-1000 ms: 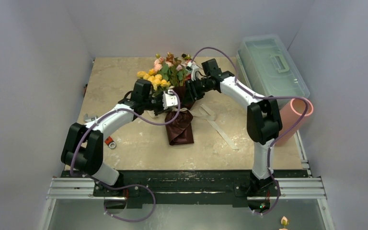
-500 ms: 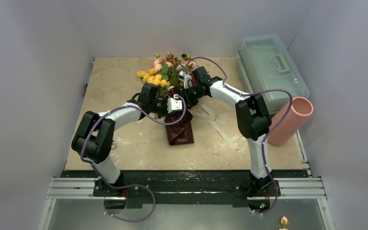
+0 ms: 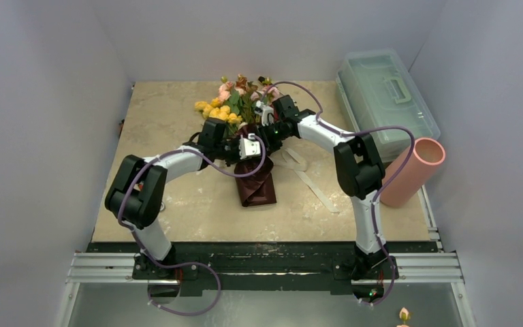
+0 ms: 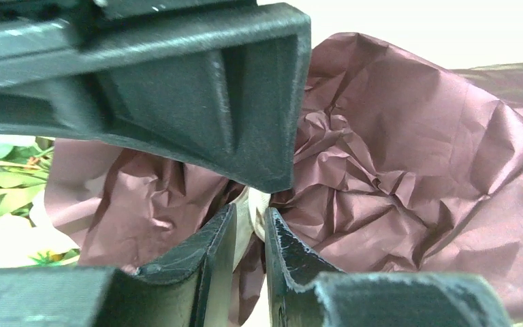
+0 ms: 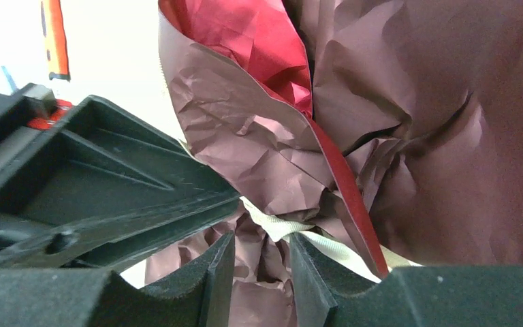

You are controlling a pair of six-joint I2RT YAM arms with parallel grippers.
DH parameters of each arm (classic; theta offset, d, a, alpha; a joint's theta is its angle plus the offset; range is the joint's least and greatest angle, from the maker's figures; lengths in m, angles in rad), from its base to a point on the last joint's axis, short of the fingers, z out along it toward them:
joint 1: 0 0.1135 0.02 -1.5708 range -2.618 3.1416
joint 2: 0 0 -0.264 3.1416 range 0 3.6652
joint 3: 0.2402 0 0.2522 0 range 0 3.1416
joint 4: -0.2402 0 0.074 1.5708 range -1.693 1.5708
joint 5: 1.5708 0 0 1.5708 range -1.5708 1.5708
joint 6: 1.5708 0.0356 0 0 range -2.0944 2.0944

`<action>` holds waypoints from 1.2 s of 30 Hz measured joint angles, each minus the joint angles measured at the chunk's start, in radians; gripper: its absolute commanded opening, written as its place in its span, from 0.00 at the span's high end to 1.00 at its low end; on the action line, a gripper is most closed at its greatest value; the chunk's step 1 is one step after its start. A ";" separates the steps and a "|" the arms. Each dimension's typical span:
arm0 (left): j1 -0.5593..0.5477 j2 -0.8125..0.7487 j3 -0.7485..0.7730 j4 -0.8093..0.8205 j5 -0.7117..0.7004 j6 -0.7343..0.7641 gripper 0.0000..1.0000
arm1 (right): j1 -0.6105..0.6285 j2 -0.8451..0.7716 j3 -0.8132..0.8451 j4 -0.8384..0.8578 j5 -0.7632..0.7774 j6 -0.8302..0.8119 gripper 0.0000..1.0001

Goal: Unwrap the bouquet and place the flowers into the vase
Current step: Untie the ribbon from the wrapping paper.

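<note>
The bouquet lies mid-table, its pink, yellow and orange flowers (image 3: 235,102) pointing to the far side and its dark red paper (image 3: 255,187) trailing toward me. Both grippers meet at its tied neck. My left gripper (image 3: 250,146) (image 4: 250,214) comes in from the left, its jaws nearly together with the cream ribbon (image 4: 259,201) pinched between them. From the right, my right gripper (image 3: 267,129) (image 5: 262,245) is closing its part-open jaws on the bunched paper (image 5: 245,129), and the ribbon (image 5: 279,228) crosses its fingertips. The salmon-pink vase (image 3: 415,170) leans at the table's right edge.
A clear greenish box with a handle (image 3: 385,99) stands at the back right. Loose cream ribbon ends (image 3: 313,184) lie on the table right of the paper. A stray pink flower (image 3: 403,315) lies below the front rail.
Both arms have closed in on the bouquet's neck, the left from the left and the right from the back right. In the last half second the right hardly moves, while the left is still moving.
</note>
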State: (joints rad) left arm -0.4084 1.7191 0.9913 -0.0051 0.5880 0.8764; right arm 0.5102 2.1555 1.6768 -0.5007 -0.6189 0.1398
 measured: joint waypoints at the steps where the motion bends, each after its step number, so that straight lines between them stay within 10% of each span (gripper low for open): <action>1: 0.000 0.008 0.000 0.000 -0.001 0.003 0.79 | 0.000 0.000 0.000 0.002 -0.001 0.007 0.64; 11: -0.014 0.052 0.014 -0.005 -0.011 0.025 0.80 | -0.001 0.052 0.000 0.028 -0.028 0.048 0.77; 15: -0.014 0.056 0.018 -0.012 -0.014 0.025 0.84 | -0.001 0.060 0.000 0.042 -0.037 0.068 1.00; 20: -0.017 0.065 0.030 -0.033 -0.020 0.024 1.00 | -0.001 0.063 0.000 0.046 -0.043 0.079 1.00; 36: 0.011 0.058 0.033 -0.056 -0.015 -0.003 1.00 | -0.019 -0.005 -0.107 0.117 -0.024 0.033 1.00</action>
State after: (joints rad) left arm -0.3969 1.7767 1.0241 -0.0616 0.5728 0.8730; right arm 0.4908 2.1506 1.5700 -0.3840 -0.6430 0.1730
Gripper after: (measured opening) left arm 0.005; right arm 0.007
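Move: The ribbon's knotted band on the wrapping paper lies about 2 cm below the left hand and roughly 1 cm to its right; from the right hand, the band is some 2 cm below and 1 cm to the left. From the left hand, the flowers spread about 16 cm ahead and 2 cm left, and the paper's folded end is 9 cm back and 2 cm right. A loose ribbon tail lies on the table about 15 cm right of the right hand and 10 cm back. Lower both half-open grippers about 2 cm straight down onto the ribbon over the wrapping paper and shut each on its own part of it, the right closing just before the left. Then, fingers shut, start drawing the hands apart, each by about 1 cm, left hand to the left and right hand to the right, so the grippers pull against each other through the ribbon. ##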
